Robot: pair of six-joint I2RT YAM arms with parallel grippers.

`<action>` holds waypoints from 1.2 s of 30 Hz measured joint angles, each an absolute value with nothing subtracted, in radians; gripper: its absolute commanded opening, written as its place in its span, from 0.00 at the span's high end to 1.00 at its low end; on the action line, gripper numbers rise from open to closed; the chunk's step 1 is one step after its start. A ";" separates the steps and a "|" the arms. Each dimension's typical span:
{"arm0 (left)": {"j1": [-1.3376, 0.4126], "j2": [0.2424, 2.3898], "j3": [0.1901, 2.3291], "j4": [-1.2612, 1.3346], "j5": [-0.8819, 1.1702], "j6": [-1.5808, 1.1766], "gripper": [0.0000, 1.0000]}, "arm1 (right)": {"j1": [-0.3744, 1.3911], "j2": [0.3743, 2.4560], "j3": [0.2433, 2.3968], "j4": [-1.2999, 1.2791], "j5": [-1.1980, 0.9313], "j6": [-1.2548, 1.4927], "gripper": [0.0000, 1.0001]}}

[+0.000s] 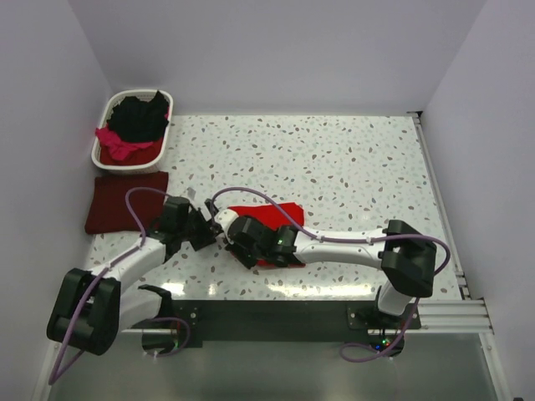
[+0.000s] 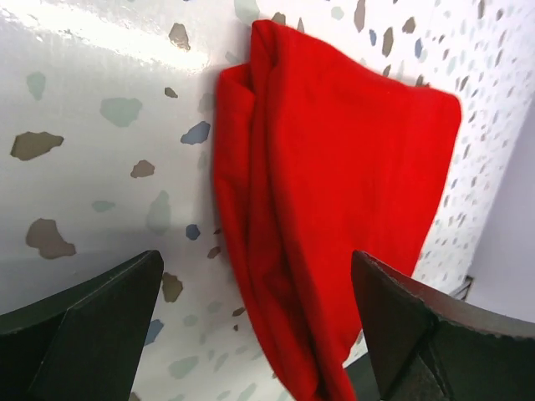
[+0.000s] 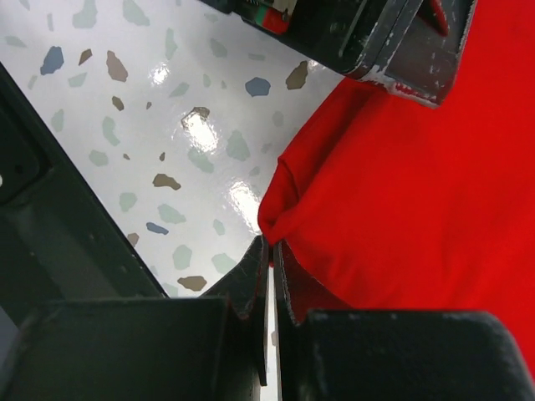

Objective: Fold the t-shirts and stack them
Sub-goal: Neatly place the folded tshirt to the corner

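Observation:
A bright red t-shirt point(image 1: 274, 217) lies folded on the speckled table, near the middle. My right gripper point(image 1: 227, 227) is at its left edge. In the right wrist view the jaws point(image 3: 272, 248) are shut on a bunched corner of the red t-shirt point(image 3: 418, 192). My left gripper point(image 1: 205, 232) sits just left of it, open. In the left wrist view its fingers point(image 2: 100, 322) stand wide apart on either side of the folded edge of the red t-shirt point(image 2: 334, 175). A dark maroon t-shirt point(image 1: 125, 202) lies folded at the far left.
A white laundry basket point(image 1: 165, 117) stands at the back left, holding a black t-shirt point(image 1: 138, 117) and a magenta-pink one point(image 1: 117, 148). White walls close in the table on the left, back and right. The two wrists are very close together.

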State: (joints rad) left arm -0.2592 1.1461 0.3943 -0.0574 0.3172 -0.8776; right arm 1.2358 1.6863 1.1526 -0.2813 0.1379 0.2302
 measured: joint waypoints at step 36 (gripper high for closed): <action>-0.389 1.249 0.495 -0.059 0.089 -0.863 1.00 | 1.230 1.658 1.100 -0.217 0.072 0.281 0.53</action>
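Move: The red t-shirt's raised left edge is almost between my open left fingers, about 3 cm to their right, 1 cm back and 2 cm lower. Its far-left corner lies some 8 cm ahead and 4 cm right, down on the table. The folded dark red shirt lies about 24 cm left and 9 cm ahead. My right hand already pinches the near-left corner, roughly 7 cm above the table; the t-shirt's middle lies about 6 cm ahead and 9 cm right of it. I slide my open left hand about 3 cm right and 2 cm down onto the raised left edge, pinch it shut there, then draw it some 4 cm forward, left and up. My right hand holds the near-left corner nearly still until the left has closed, then opens partway and lets go. ##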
